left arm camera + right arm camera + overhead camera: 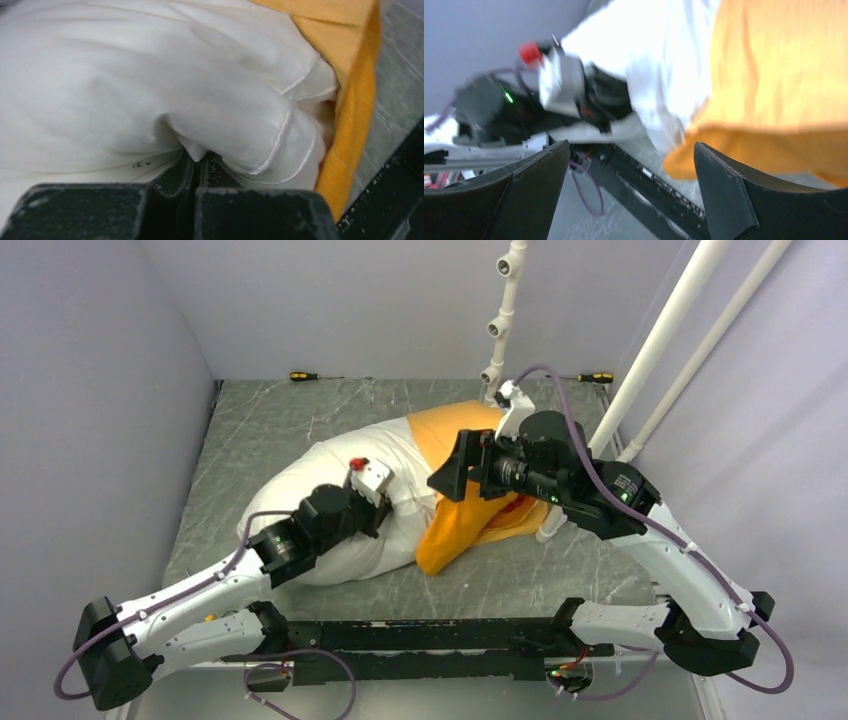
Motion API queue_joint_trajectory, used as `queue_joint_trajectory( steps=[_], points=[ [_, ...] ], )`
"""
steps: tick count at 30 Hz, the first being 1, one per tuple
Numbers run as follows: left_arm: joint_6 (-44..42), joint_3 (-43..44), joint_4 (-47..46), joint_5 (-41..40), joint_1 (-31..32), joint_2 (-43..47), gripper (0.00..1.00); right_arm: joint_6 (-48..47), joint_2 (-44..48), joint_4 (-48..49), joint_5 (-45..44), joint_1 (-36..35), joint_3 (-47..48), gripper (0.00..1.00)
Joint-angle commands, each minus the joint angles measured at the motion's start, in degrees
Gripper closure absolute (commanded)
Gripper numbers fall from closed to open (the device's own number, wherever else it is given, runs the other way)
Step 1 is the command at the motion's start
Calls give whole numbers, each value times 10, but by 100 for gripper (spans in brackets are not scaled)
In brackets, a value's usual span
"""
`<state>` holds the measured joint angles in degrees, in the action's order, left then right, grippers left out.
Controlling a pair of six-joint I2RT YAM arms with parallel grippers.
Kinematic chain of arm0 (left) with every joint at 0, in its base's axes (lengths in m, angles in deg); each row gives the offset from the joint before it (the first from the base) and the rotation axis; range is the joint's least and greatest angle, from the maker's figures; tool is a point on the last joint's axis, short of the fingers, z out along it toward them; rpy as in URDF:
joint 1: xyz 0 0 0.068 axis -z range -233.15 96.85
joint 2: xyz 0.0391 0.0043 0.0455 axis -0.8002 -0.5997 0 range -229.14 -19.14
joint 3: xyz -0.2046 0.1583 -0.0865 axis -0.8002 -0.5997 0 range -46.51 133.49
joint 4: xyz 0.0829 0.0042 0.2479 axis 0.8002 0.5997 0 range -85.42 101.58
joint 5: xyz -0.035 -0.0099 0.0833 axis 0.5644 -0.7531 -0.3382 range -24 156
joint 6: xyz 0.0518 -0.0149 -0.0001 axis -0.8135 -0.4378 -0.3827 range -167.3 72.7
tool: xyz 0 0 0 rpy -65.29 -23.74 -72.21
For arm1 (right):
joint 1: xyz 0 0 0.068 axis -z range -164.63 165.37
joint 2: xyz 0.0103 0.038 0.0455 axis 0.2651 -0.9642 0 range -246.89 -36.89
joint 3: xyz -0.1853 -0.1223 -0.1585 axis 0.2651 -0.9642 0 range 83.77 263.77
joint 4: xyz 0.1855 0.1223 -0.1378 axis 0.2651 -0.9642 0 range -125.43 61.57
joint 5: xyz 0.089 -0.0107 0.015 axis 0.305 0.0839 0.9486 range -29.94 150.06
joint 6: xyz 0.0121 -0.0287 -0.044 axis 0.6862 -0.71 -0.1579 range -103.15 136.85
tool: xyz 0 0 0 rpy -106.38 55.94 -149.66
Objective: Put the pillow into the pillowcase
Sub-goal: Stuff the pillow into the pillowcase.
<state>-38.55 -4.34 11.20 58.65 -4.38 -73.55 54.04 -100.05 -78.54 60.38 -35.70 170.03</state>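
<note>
The white pillow (330,460) lies across the middle of the table, its right end tucked into the orange-yellow pillowcase (450,430). My left gripper (388,508) presses into the pillow's near side and is shut on a pinched fold of its fabric (200,159), close to the pillowcase's open edge (355,100). My right gripper (447,478) hovers open over the pillowcase's near flap, holding nothing. In the right wrist view its fingers (719,185) stand wide apart with the pillowcase (784,75) and pillow (664,55) beyond them.
Two screwdrivers (305,375) (597,377) lie along the back edge. White pipes (665,340) rise at the back right, close behind the right arm. A black rail (420,635) spans the near edge between the arm bases. Grey walls enclose the sides.
</note>
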Motion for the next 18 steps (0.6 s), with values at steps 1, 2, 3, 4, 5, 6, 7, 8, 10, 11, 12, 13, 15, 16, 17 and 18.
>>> queue_joint_trajectory(
  steps=[1,2,3,4,5,6,7,8,10,11,12,13,15,16,17,18],
  points=[
    [-30,-85,-133,76,88,-28,100,-48,-54,10,-64,9,74,4],
    [-30,-97,-138,75,108,-34,100,-56,-83,5,-63,12,88,7],
    [-27,-109,-142,61,119,-39,100,-63,-105,0,-61,16,102,10],
    [-23,-123,-148,52,129,-45,100,-68,-125,-2,-61,20,112,12],
    [-18,-136,-157,43,139,-50,100,-72,-142,-3,-63,24,120,15],
    [-12,-154,-171,32,150,-54,100,-77,-159,-3,-58,30,127,20],
    [-9,-166,-183,20,160,-57,100,-81,-175,-1,-57,36,130,23],
    [-5,-175,-193,9,170,-61,100,-87,-193,-3,-59,41,136,25],
    [-4,-183,-202,-10,184,-72,100,-95,-228,-27,-81,42,157,32],
    [-4,-182,-201,-17,191,-79,100,-97,-244,-39,-97,42,167,35],
    [-5,-179,-198,-26,196,-87,100,-100,-255,-52,-116,42,175,36],
    [-6,-176,-196,-29,201,-97,100,-101,-265,-67,-150,41,180,38],
    [-8,-172,-200,-36,213,-111,100,-100,-277,-86,-195,40,181,39],
    [-9,-171,-203,-37,218,-117,100,-102,-277,-89,-212,40,176,39],
    [-10,-170,-207,-39,222,-122,100,-106,-274,-86,-223,40,168,40],
    [-10,-168,-208,-44,226,-126,100,-107,-272,-85,-233,40,161,42]
  ],
)
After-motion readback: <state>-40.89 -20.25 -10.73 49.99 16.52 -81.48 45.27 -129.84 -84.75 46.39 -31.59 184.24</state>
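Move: The right hand is open and empty, high over the pillowcase; the far stretch of the pillowcase's opening edge lies about 13 cm ahead, 5 cm to its left and 16 cm below. The pillow's middle is some 22 cm to the right hand's left, 4 cm ahead and 24 cm down. The left hand already pinches the pillow's near side; from it the near corner of the pillowcase mouth is about 9 cm right, 3 cm back and 15 cm lower. The left hand keeps its shut grip on the pillow and drags it down, back towards the robot and right towards the near corner of the pillowcase mouth, roughly 13 cm in all, turning some 15 degrees clockwise and easing off towards the end. Meanwhile the right hand swings about 12 cm forward with a slight drift left, rising a little first and then dropping to finish some 10 cm lower, as its fingers tip more steeply down and narrow from wide open to just over half, coming close over the far edge of the pillowcase without closing on it. ##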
